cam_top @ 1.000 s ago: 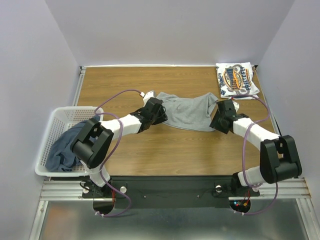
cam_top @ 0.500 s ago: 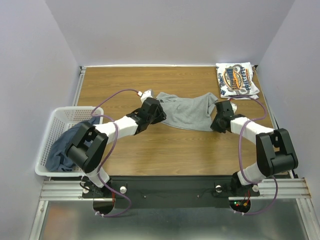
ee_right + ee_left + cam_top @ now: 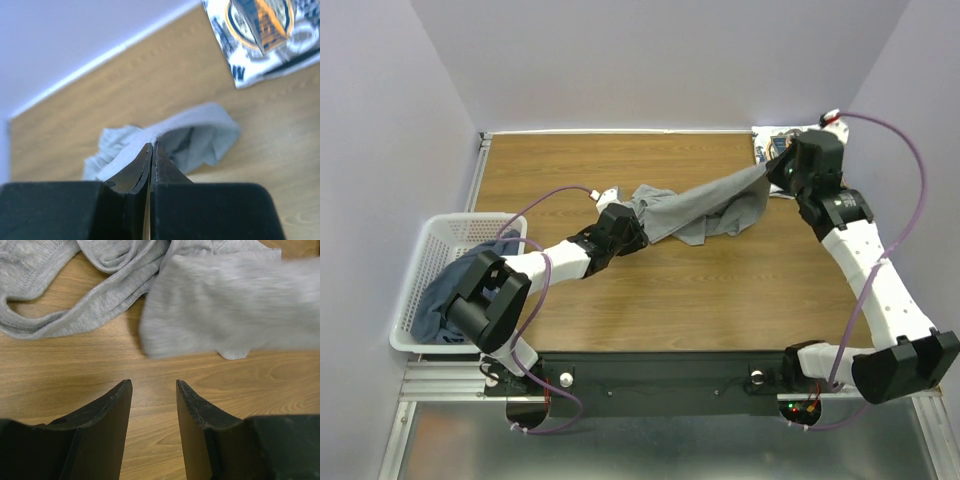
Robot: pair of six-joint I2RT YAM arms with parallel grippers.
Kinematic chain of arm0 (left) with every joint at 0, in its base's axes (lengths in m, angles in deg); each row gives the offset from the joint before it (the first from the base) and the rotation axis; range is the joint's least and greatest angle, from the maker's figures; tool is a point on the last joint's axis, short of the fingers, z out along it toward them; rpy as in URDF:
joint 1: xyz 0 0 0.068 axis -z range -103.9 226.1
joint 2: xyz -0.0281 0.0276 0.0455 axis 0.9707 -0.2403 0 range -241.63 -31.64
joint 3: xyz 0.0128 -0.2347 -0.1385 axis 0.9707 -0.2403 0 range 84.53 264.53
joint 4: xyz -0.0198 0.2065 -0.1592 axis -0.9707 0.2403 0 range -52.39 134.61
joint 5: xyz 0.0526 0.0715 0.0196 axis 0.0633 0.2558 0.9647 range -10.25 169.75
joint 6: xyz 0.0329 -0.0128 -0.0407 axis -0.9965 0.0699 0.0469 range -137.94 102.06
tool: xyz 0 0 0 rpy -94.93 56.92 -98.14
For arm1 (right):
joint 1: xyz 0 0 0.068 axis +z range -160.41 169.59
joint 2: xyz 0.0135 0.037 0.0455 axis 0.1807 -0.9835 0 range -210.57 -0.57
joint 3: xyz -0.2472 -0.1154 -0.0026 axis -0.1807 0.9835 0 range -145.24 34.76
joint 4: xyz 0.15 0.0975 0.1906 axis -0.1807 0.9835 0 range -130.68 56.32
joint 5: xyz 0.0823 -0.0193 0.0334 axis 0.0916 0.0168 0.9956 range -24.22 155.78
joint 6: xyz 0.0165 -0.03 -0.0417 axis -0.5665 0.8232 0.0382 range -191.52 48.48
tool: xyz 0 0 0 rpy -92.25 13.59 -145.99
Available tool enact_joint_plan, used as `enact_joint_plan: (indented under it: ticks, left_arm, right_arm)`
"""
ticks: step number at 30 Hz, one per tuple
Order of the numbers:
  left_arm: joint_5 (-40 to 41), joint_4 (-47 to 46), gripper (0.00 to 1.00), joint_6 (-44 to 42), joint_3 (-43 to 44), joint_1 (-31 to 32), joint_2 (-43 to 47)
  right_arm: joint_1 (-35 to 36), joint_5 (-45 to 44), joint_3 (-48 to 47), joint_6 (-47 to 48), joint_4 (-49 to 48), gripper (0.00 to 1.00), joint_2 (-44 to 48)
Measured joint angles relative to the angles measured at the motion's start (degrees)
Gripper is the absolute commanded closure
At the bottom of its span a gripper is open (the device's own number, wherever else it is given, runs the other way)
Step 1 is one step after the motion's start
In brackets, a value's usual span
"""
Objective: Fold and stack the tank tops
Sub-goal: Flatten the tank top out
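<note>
The light grey tank top (image 3: 700, 205) is stretched across the middle of the table. Its right edge is lifted off the wood by my right gripper (image 3: 772, 172), which is shut on a pinch of that cloth (image 3: 200, 132). My left gripper (image 3: 632, 232) rests low at the grey top's left end, open, with only bare wood between its fingers (image 3: 115, 405). The cloth (image 3: 225, 305) lies just ahead of them, apart. The white tank top with the blue-and-orange logo (image 3: 260, 35) lies folded at the back right corner, mostly hidden by my right arm in the top view. The dark slate blue tank top (image 3: 445, 300) lies crumpled in the basket.
A white lattice basket (image 3: 420, 255) stands at the table's left edge beside my left arm's base. Purple walls close in the back and both sides. Cables loop over both arms.
My right gripper closed on the grey top's right edge and rose toward the back right, pulling the cloth taut. The left gripper stayed open and shifted slightly nearer.
</note>
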Motion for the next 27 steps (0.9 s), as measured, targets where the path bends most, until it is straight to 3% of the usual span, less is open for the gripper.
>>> enact_joint_plan:
  ticks: [6, 19, 27]
  left_arm:
    - [-0.9, -2.2, 0.49, 0.2, -0.4, 0.0, -0.3]
    - [-5.4, -6.8, 0.48, 0.2, 0.7, -0.3, -10.0]
    - [-4.2, -5.5, 0.48, -1.6, 7.6, -0.4, -14.1]
  right_arm:
    - [0.0, -1.7, -8.5, 0.9, 2.6, 1.0, 0.6]
    - [0.0, -9.0, -11.5, 3.7, 8.6, 1.0, -2.9]
    - [-0.5, -12.1, -12.2, 4.7, 8.9, 1.0, -2.9]
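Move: The left hand, half open and empty, has the grey tank top's bunched left end roughly 10 cm ahead, 4 cm to its right and 8 cm below; the tank top's near flap lies about 4 cm ahead and 13 cm right of it. The right hand already holds the other end high, with that bunched end about level with it, some 23 cm left and 28 cm below. The printed shirt lies about 13 cm ahead of the right hand and 11 cm to its right. Keeping the tank top's end pinched in shut fingers, the right hand lifts about 5 cm in a quick first rise, then draws some 4 cm to the right, away from the bunched end, turning about 10 degrees clockwise and rolling its left side down. Meanwhile the left hand, fingers staying half open, first eases right and sinks some 4–5 cm towards the table, then pushes forward about 3 cm, still going right, to bring its fingertips close to the tank top's near edge; whether they touch can't be seen. ##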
